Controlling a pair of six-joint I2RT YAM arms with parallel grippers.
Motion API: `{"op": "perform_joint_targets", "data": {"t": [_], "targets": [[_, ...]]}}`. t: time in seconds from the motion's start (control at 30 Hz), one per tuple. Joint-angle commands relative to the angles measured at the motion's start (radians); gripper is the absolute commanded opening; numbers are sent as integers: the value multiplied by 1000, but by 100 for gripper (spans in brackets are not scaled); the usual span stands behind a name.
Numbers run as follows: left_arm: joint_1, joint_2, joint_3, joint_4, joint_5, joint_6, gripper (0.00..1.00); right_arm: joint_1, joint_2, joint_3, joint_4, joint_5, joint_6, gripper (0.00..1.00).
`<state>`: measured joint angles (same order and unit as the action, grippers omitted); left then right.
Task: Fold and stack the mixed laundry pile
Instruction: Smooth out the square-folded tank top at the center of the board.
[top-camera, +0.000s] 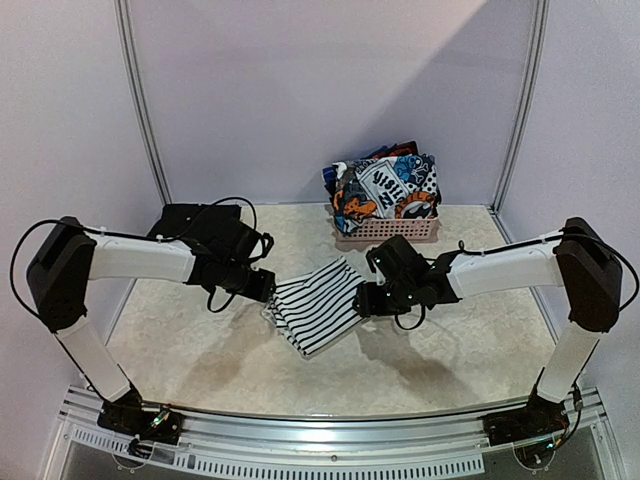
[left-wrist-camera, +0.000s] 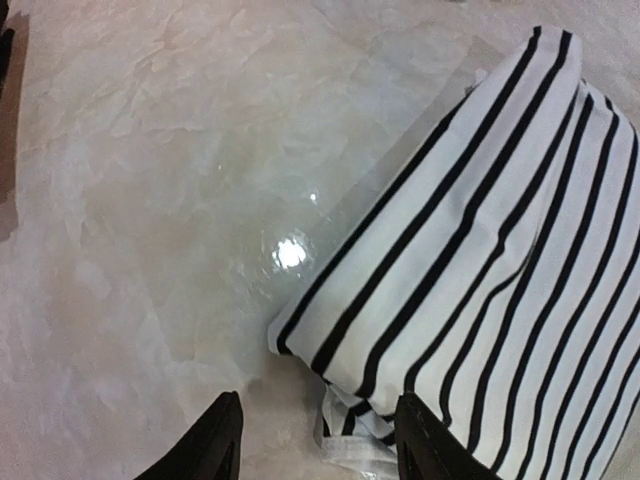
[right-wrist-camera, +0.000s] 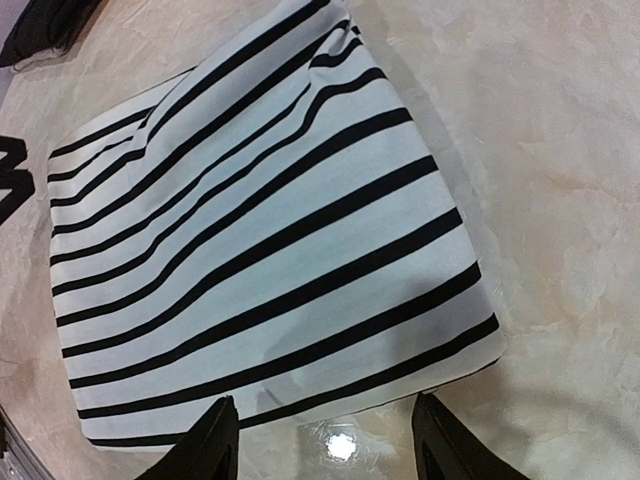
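Note:
A folded white garment with thin black stripes (top-camera: 318, 305) lies flat on the table between my two grippers. My left gripper (top-camera: 264, 287) is open at the garment's left corner; in the left wrist view the garment (left-wrist-camera: 480, 270) fills the right side and its hem lies between my open fingers (left-wrist-camera: 316, 445). My right gripper (top-camera: 366, 298) is open just beyond the garment's right edge; in the right wrist view the garment (right-wrist-camera: 260, 240) lies ahead of my open gripper (right-wrist-camera: 325, 445). The rest of the laundry pile, with a blue-orange-white-black print garment (top-camera: 385, 188) on top, sits in the basket.
A pink latticed basket (top-camera: 388, 230) stands at the back of the table, just behind my right gripper. White booth walls close the back and sides. A metal rail (top-camera: 320, 430) runs along the near edge. A dark cloth (right-wrist-camera: 45, 25) shows at the right wrist view's top left.

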<state>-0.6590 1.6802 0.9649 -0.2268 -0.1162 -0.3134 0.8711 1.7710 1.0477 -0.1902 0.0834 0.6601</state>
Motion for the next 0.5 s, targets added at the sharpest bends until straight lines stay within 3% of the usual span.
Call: {"op": "perform_joint_targets", "data": {"t": [0.0,0.2,0.33,0.37,0.47], "targets": [[39,72,61,-4,53,70,51,6,11,7,-22,48,-27,60],[66,168,124,11,144,87,47,-9,77,54,-19,57,-43,60],[74,213,148,12,129,89,42,-34,127,61,12,31,-38,59],[76,223,153,13,129,90,36,-36,140,64,15,29,-39,58],[76,240,155,16,134,84,0,-42,172,63,23,19,-36,54]]}}
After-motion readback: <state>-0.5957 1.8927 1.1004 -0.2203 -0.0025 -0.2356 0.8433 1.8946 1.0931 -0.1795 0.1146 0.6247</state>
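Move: The skewed tank top lies between the hands: its middle is about 8 cm to the left hand's right, level with it and 5 cm below, its nearest corner only some 3 cm ahead. For the right hand the middle is about 4 cm ahead, 8 cm left and 5 cm below. The basket stands some 26 cm ahead and 6 cm right of the right hand; the black stack is about 19 cm ahead and 16 cm left of the left. Both hands sink about 4 cm, easing forward; the left pinches the tank top's corner, the right stays open. ##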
